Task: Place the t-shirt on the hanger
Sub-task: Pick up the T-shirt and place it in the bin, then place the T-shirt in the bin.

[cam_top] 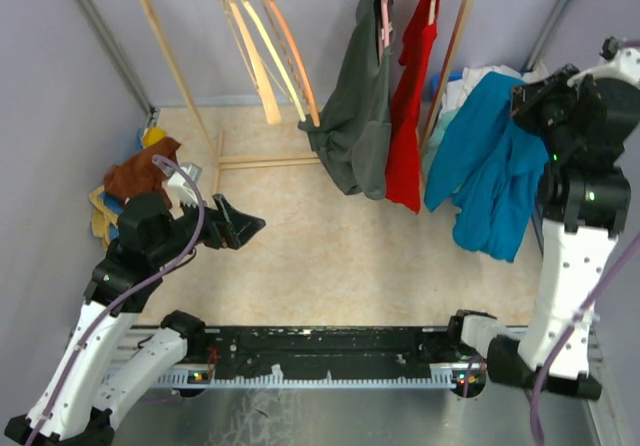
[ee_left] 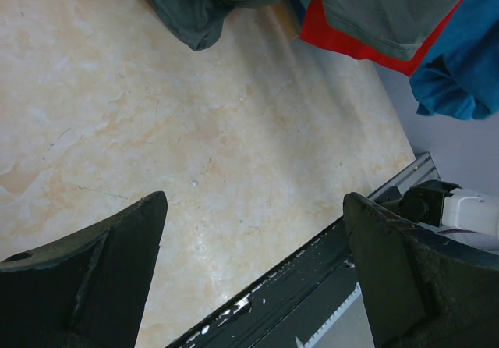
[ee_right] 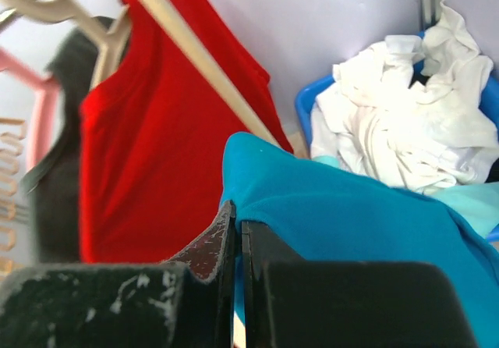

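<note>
The teal-blue t-shirt (cam_top: pixel 490 176) hangs bunched in the air at the right, and my right gripper (cam_top: pixel 530 101) is shut on its upper edge. In the right wrist view the jaws (ee_right: pixel 238 223) are pressed together on a fold of the t-shirt (ee_right: pixel 366 215). The thin orange hanger (cam_top: pixel 292 54) hangs empty on the rail at the back left, beside cream hangers. A strip of its wavy bar (ee_right: pixel 9 200) shows at the left edge of the right wrist view. My left gripper (cam_top: pixel 240 224) hovers open over the table at the left, with nothing between its fingers (ee_left: pixel 253 198).
A wooden rack (cam_top: pixel 170 56) stands at the back with cream hangers (cam_top: pixel 255 56), a dark grey shirt (cam_top: pixel 355 126) on a pink hanger (cam_top: pixel 385 6), and a red shirt (cam_top: pixel 410 116). A blue basket of white cloth (ee_right: pixel 405 122) sits behind the t-shirt. Clothes are piled (cam_top: pixel 140 176) at the left.
</note>
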You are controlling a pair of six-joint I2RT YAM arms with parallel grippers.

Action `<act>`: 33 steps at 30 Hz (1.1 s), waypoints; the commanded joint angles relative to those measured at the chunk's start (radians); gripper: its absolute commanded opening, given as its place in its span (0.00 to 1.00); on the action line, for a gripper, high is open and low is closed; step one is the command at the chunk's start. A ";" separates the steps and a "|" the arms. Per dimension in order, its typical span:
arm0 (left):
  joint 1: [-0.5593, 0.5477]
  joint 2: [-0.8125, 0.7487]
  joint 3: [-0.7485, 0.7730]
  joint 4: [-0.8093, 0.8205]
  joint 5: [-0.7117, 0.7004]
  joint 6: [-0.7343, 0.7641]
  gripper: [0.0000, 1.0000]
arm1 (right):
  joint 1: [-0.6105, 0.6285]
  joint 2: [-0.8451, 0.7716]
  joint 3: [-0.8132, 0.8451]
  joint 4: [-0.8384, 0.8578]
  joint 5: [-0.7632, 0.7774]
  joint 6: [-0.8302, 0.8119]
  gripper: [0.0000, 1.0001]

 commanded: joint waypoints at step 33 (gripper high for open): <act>-0.001 0.021 -0.088 0.073 0.027 0.004 1.00 | -0.140 0.361 -0.305 0.301 -0.118 -0.080 0.54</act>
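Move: The right hand holds the blue T-shirt high up; the blue bin it is taken to is about 18 cm ahead, 11 cm to the right and 40 cm below, with the white clothes some 8 cm farther out and 2 cm left of the bin's middle. The red shirt on the rack hangs roughly 12 cm ahead and 10 cm left of the hand, the grey shirt about 11 cm ahead and 22 cm left. From the left hand, the bin is some 28 cm ahead and 64 cm right. The right hand, still pinching the hanging T-shirt, first swings forward about 13 cm and to the right past the rack's red shirt, rising slightly, and then drops fast, nearly 30 cm from its highest point, towards the bin. On the way down the wrist tips about 25 degrees fingers-down, and near the bottom the fingers begin to open, reaching not quite half open with the cloth still at their tips, while the empty, open left hand sinks about 3 cm. ##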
